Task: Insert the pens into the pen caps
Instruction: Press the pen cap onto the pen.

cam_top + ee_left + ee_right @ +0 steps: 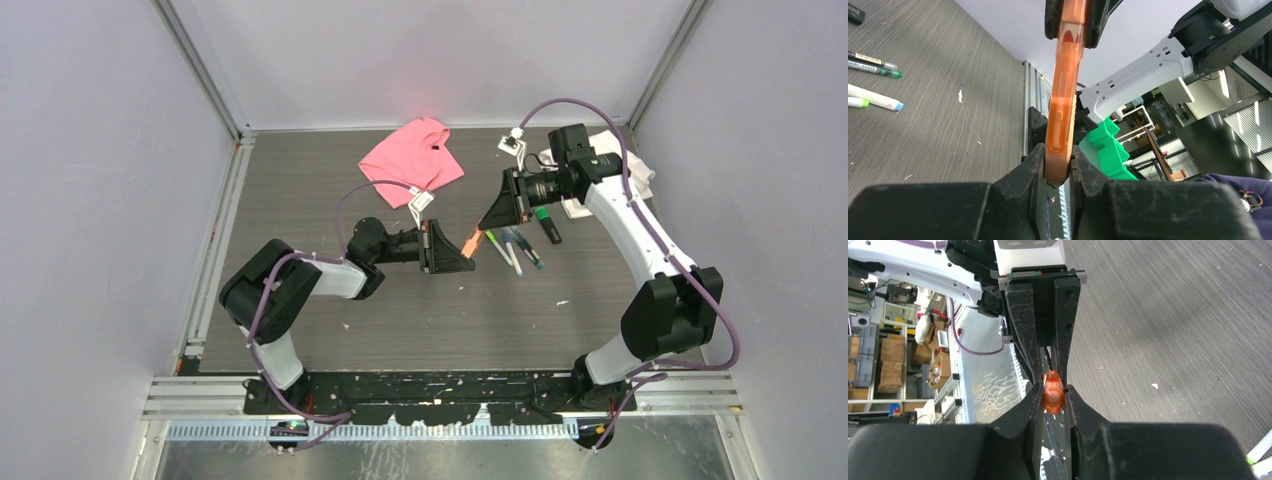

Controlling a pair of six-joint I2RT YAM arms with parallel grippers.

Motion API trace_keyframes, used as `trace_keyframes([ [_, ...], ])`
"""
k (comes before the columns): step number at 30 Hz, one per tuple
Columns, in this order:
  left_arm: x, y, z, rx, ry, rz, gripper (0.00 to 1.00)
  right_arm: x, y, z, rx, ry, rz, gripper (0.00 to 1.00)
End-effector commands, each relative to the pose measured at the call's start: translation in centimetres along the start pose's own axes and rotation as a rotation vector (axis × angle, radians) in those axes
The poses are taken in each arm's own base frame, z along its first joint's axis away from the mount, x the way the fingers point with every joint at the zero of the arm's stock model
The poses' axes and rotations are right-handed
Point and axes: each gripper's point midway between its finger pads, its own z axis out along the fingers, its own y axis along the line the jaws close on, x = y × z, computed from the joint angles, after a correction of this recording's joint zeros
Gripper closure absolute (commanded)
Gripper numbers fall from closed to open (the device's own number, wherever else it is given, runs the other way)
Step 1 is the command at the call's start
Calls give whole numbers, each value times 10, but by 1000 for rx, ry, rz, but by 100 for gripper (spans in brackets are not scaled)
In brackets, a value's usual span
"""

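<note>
An orange pen is held in the air between both grippers. My left gripper is shut on its lower end, as the left wrist view shows; the pen rises from there to the right gripper's fingers. My right gripper is shut on its other end, seen end-on in the right wrist view. On the table lie a white pen with a green cap, one with a blue cap, a dark green pen and a black highlighter. No loose cap shows.
A pink cloth lies at the back middle and a white cloth behind the right arm. White specks dot the table. The lying pens also show in the left wrist view.
</note>
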Motion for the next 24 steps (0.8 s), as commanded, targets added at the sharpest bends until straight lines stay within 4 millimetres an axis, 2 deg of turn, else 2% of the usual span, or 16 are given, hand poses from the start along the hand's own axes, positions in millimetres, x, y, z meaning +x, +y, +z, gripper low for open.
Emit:
trace_keyframes([
  [1,-59,-45,4,77,-188,196,99,22,9,1,0,86,-15,93],
  [8,-59,-43,7,60,-162,214,99,20,11,-3,52,94,-81,88],
  [18,-56,-48,9,38,-135,288,99,3,17,-12,109,72,-140,60],
  [24,-56,-50,10,42,-124,307,99,-4,25,-16,105,58,-163,53],
])
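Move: The orange marker is already gripped at both ends: its middle is about 3 cm ahead of the left hand, 1 cm to its right and 2 cm above, and some 3 cm back, 1 cm left and 2 cm below the right hand. On the table roughly 24 cm beneath the right hand, the lime-ended pen lies about 8 cm ahead and 3 cm right, the blue-ended pen about 6 cm ahead and 7 cm right. The right fingers let go of the marker's far end, opening to about double their gap while the hand eases back about 1.5 cm and its fingertips dip slightly. The left hand keeps its pinch on the near end, nearly still at first, then carries the marker up about 4 cm and a little forward, rolling some 10 degrees so that the far end tips up. ##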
